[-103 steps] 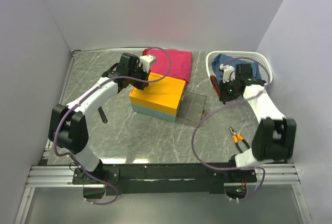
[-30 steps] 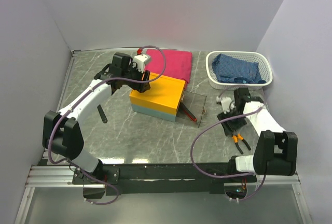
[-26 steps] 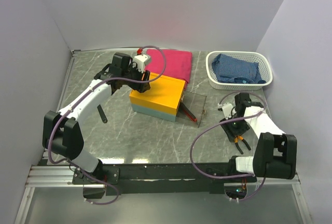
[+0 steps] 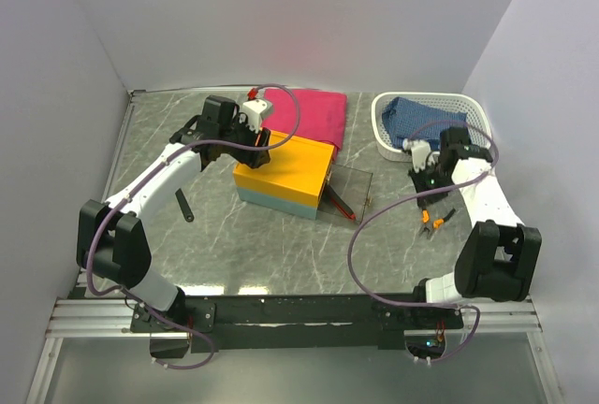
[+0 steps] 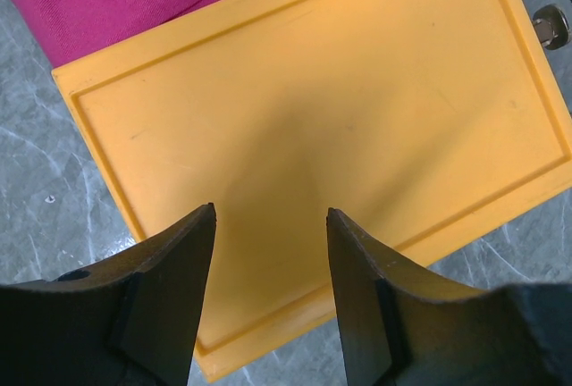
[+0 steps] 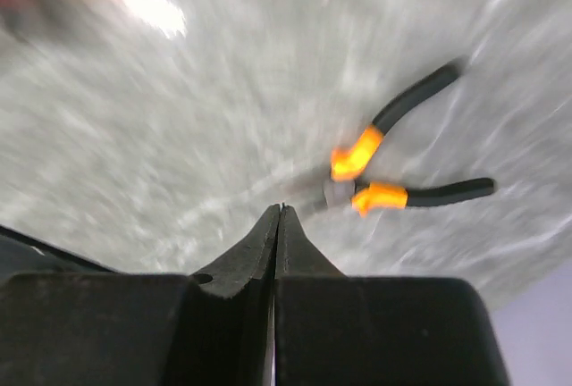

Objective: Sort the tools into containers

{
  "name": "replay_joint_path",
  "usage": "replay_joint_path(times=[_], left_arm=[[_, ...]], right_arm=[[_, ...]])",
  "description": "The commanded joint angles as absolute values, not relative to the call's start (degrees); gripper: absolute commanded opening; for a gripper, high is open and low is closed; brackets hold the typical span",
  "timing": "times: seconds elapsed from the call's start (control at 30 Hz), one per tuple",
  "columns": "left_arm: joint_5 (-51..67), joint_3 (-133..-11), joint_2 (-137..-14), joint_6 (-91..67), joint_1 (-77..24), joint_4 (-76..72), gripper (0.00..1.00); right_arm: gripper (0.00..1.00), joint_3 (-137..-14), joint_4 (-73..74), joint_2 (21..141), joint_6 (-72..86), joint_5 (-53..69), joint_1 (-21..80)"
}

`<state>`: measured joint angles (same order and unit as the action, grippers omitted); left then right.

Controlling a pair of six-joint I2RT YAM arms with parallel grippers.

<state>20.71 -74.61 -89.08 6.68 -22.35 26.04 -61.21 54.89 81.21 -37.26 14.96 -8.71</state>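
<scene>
The box [image 4: 283, 172] with the orange-yellow top [image 5: 322, 109] stands mid-table. My left gripper [image 5: 270, 212] hangs open just above that top, nothing between its fingers; from overhead it [image 4: 257, 147] is over the box's back left corner. Small orange-handled pliers [image 4: 433, 220] lie on the table at the right. The right wrist view is blurred; there the pliers [image 6: 384, 172] lie just past my right gripper [image 6: 281, 207], which is shut with nothing in it. From above it [image 4: 423, 187] sits between the pliers and the white basket [image 4: 386, 138]. A red-and-black tool [image 4: 342, 206] lies by the box.
A blue cloth [image 4: 426, 122] fills the basket. A pink folded cloth [image 4: 314, 112] lies behind the box. The box's clear panel [image 4: 354, 184] lies flat on the table. A short dark tool [image 4: 184, 208] lies at the left. Walls close in on both sides.
My right gripper closed and pulled back from the pliers toward the basket. The pliers now lie farther from the front edge than before. The left arm has not moved.
</scene>
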Motion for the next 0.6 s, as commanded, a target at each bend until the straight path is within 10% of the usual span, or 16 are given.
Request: replay_joint_path(times=[0.0,0.13,0.3,0.57], left_arm=[[21.36,-76.9,-87.27,7.65,-22.32,25.58,0.58],[20.83,-76.99,-86.92,8.08,-22.32,25.84,0.58],[20.57,-75.68,-86.14,8.26,-22.32,25.75,0.58],[20.39,-75.85,-86.4,8.44,-22.24,25.93,0.58]], right_arm=[[0.0,-69.33,58.8,80.68,-32.7,23.29,-5.72],[0.02,-70.23,60.2,81.21,-33.92,23.65,-3.26],[0.46,-65.14,56.34,82.17,-32.62,14.86,-6.41],[0.51,-62.4,51.42,88.75,-27.52,10.9,-7.82]])
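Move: The pliers lie on the table about 5 cm to the right of the shut, empty right hand, 2 cm farther out and some 9 cm below it, with handles pointing away from the base. The open clear drawer is some 18 cm to that hand's left and 6 cm ahead; the white basket's middle is about 24 cm ahead and 7 cm to the right. From the left hand the pliers are roughly 44 cm to the right, 9 cm back and 18 cm lower. Touching nothing at either end, the right hand first carries on up, left and forward with shut fingers, rising about 4 cm and drifting left as much. It then reverses, sinking some 5 cm while swinging right and a little back, to end beside the pliers' head and slightly lower than it began. The fingers open to about half as it turns back. ##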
